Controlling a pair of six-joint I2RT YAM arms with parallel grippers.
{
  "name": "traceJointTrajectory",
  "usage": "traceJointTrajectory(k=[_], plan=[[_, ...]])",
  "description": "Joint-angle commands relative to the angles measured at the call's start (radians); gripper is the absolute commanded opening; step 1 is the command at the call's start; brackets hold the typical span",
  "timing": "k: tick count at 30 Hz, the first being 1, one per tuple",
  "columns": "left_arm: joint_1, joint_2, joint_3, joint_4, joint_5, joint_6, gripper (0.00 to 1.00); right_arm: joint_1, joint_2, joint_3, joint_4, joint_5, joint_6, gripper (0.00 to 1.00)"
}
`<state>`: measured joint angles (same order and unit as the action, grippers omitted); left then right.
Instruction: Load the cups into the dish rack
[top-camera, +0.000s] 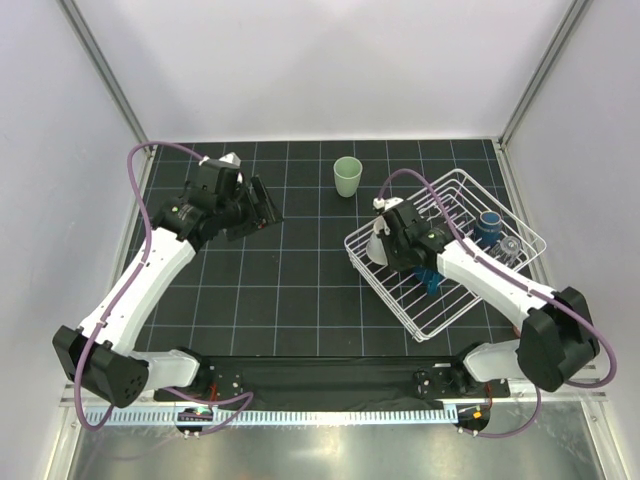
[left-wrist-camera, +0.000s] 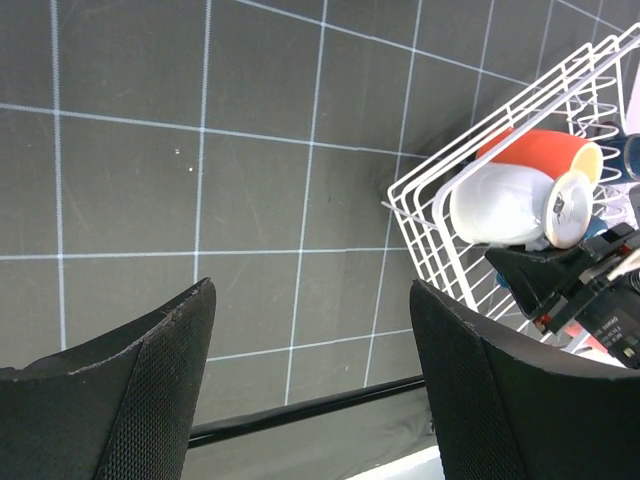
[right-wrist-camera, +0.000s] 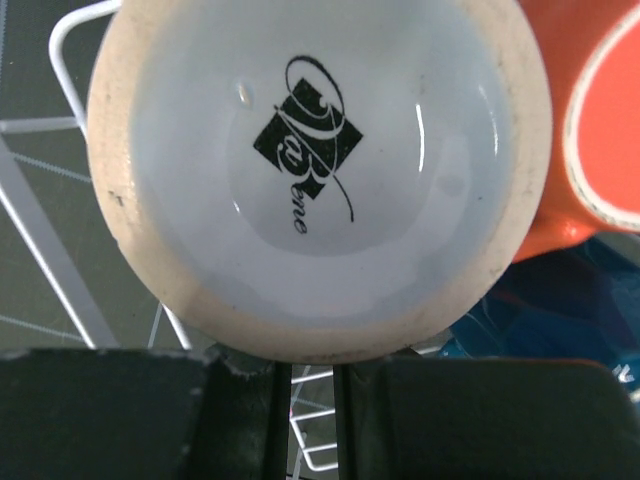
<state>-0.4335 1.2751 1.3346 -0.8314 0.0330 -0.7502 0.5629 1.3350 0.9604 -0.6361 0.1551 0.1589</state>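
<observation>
The white dish rack (top-camera: 505, 207) sits at the right. A white cup (right-wrist-camera: 320, 170) lies on its side at the rack's near-left corner (left-wrist-camera: 410, 195), base toward my right wrist camera. My right gripper (right-wrist-camera: 311, 365) is shut to a thin slit at the cup's lower rim; the contact is hidden behind the base. An orange mug (left-wrist-camera: 535, 152) lies beside the white cup (left-wrist-camera: 500, 205). A blue mug (top-camera: 489, 222) and a clear glass (top-camera: 510, 247) stand deeper in the rack. A pale green tumbler (top-camera: 347, 177) stands upright on the mat behind. My left gripper (top-camera: 262, 207) hangs open over bare mat (left-wrist-camera: 312, 288).
A blue object (top-camera: 430, 280) lies in the rack under my right arm. The black gridded mat (top-camera: 300, 270) covers the table. White walls and metal posts (top-camera: 105, 80) close in the back and sides. A black bar (left-wrist-camera: 300, 410) edges the mat's front.
</observation>
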Motion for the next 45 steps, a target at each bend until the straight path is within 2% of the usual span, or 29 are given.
traceJointTrajectory(k=[1, 12, 21, 23, 26, 27, 30, 41, 45], plan=[[-0.002, -0.025, 0.017, -0.023, -0.027, 0.022, 0.76, 0.012, 0.019, 0.006, 0.131, 0.053, -0.002, 0.04], [-0.002, -0.022, 0.035, -0.054, -0.054, 0.023, 0.76, 0.032, 0.115, -0.020, 0.196, 0.070, 0.021, 0.04], [-0.002, -0.006, 0.064, -0.067, -0.051, 0.018, 0.76, 0.040, 0.098, -0.057, 0.196, 0.089, 0.050, 0.05], [-0.002, 0.000, 0.063, -0.066, -0.048, 0.017, 0.76, 0.043, 0.093, -0.069, 0.193, 0.083, 0.053, 0.09], [-0.002, 0.009, 0.060, -0.067, -0.039, 0.014, 0.77, 0.052, 0.086, -0.078, 0.178, 0.084, 0.068, 0.24], [-0.002, 0.012, 0.060, -0.069, -0.010, 0.015, 0.77, 0.055, 0.084, -0.080, 0.176, 0.087, 0.073, 0.34], [-0.002, 0.020, 0.060, -0.071, 0.013, 0.017, 0.77, 0.061, 0.067, -0.091, 0.170, 0.096, 0.086, 0.46], [-0.002, 0.043, 0.057, -0.055, 0.061, 0.023, 0.77, 0.061, -0.037, -0.022, 0.034, 0.132, 0.119, 0.62], [-0.002, 0.052, 0.055, -0.048, 0.070, 0.028, 0.77, 0.063, -0.102, 0.029, -0.030, 0.150, 0.126, 0.63]])
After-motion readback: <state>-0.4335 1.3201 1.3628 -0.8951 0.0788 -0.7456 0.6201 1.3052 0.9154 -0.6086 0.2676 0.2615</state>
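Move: My right hand keeps its pinch on the white cup's handle, the cup base-up. Its place at the rack's left corner lies about 5 cm ahead, 2 cm left and 5 cm below this hand. The orange cup lies about 7 cm ahead and 6 cm to the right of the hand, the blue one level with it and 11 cm right, both some 5 cm lower. From my left hand that place is about 26 cm right, level ahead, 19 cm down. I lower the white cup with my right hand by about 4.5 cm into the rack's left corner, beside the orange cup. Down there I open the fingers to let go of the handle, ease back a centimetre or so, then lift the empty hand about 4 cm straight up, clear of the handle. ##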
